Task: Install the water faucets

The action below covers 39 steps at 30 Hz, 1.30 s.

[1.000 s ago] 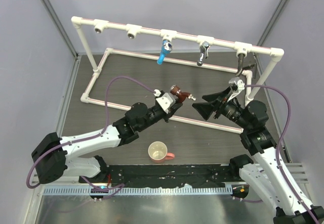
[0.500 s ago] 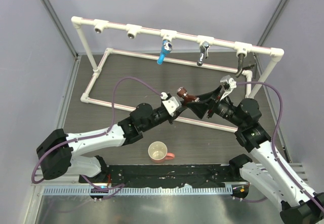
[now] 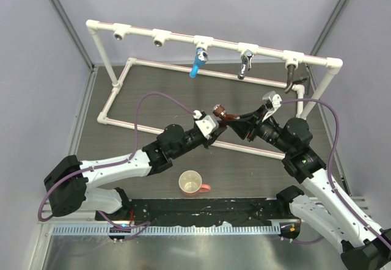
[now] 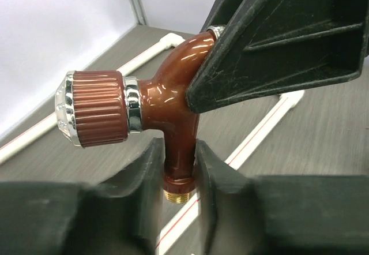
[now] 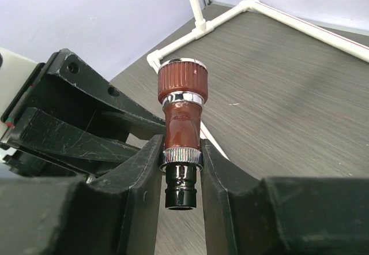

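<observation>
The reddish-brown water faucet point(image 3: 222, 114) hangs in mid-air over the table's middle, held by my right gripper as the left one lets go. My left gripper point(image 3: 218, 123) is opening around its lower stem, just above the brass thread point(image 4: 179, 194); the ribbed knob point(image 4: 95, 108) points left in the left wrist view. My right gripper point(image 3: 237, 121) is shut on the spout end point(image 5: 182, 157), at the chrome ring above the black nozzle point(image 5: 181, 188). The blue point(image 3: 197, 62), chrome point(image 3: 245, 64) and dark point(image 3: 292, 77) faucets hang from the white pipe rail point(image 3: 183, 36).
Two tee sockets point(image 3: 120, 33) point(image 3: 160, 38) on the rail's left stand without faucets. A white pipe frame point(image 3: 159, 129) lies on the dark table under the arms. A cup point(image 3: 191, 182) stands near the front edge.
My right gripper came in from the right and closed on the faucet's spout. The left arm carried the faucet a little to the right at first, then held still.
</observation>
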Motion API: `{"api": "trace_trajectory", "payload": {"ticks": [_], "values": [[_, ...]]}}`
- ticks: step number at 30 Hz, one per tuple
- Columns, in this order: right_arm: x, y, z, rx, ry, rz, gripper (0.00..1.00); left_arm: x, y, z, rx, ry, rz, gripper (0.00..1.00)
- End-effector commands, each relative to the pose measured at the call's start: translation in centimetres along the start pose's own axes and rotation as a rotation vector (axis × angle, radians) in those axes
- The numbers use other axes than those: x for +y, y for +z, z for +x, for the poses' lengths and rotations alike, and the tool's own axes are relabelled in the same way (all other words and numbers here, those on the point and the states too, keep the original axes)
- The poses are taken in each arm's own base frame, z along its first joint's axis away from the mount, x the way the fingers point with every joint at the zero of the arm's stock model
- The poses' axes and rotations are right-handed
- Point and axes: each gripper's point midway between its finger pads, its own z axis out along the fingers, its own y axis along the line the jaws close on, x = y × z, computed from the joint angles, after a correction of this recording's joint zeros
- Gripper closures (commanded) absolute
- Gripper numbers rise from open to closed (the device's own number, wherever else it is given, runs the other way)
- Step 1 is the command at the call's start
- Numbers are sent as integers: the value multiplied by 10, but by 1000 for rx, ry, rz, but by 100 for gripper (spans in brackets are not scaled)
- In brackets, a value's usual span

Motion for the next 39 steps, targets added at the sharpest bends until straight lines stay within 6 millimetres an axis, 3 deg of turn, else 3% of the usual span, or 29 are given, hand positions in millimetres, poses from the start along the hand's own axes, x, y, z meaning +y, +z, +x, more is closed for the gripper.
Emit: {"api": "trace_trajectory", "payload": {"ticks": [1, 3, 4, 5, 7, 8, 10, 12, 13, 14, 15, 17, 18, 24, 36, 39], "values": [[-8, 0, -19, -18, -112, 60, 99, 20, -1, -39, -99, -69, -110, 56], [-15, -1, -21, -10, -156, 95, 99, 34, -8, -36, -66, -119, -201, 36], [-17, -2, -22, -9, -169, 107, 99, 37, -10, -40, -65, -189, -224, 19], [-21, -2, -22, -5, -193, 122, 99, 39, -14, -30, -6, -216, -251, 14], [-27, -3, -23, -11, -211, 155, 99, 49, -21, -41, -5, -321, -325, 7], [-29, -3, -23, -10, -218, 161, 99, 51, -27, -30, 54, -341, -350, 6], [-31, -2, -20, -3, -229, 174, 99, 62, -35, -45, 42, -412, -412, 3], [-32, 0, -16, 9, -241, 176, 99, 73, -45, -44, 60, -550, -476, 0], [-34, 1, -16, 9, -247, 192, 99, 80, -49, -57, 32, -612, -499, 0], [-34, 2, -15, 12, -255, 196, 99, 80, -52, -50, 50, -753, -527, 0], [-31, 4, -13, 19, -263, 186, 99, 95, -55, -56, 32, -817, -563, 0], [-33, 5, -11, 31, -289, 209, 99, 92, -53, -48, 76, -1002, -549, 0], [-30, 7, -4, 56, -294, 206, 99, 101, -53, -46, 80, -1053, -563, 0], [-31, 8, 4, 93, -369, 269, 99, 81, -23, -50, 135, -1249, -440, 0], [-32, 10, 13, 133, -435, 306, 99, 43, 16, -16, 352, -1383, -329, 0], [-34, 11, 16, 144, -452, 315, 99, 36, 21, -16, 373, -1404, -303, 0]]}}
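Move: The brown faucet is held between both grippers: the left pinches its spout tip, so its body lies about 2 cm ahead, 1 cm right and 3 cm above that hand. The right grips its inlet end, with the body some 2 cm ahead and 3 cm left, level. From the left hand the blue faucet hangs about 18 cm ahead, 7 cm left and slightly lower; the mug is roughly 9 cm back, 10 cm left and 20 cm below. Open the left gripper wide to free the spout and swing that hand about 9 cm left, rising some 8 cm and going forward, then bring it back right and down to the brown faucet's knob side, rolling it some 80 degrees, fingers open around the faucet. Meanwhile keep the right grip on the inlet end and lower it about 5 cm, dipping its fingertips. ##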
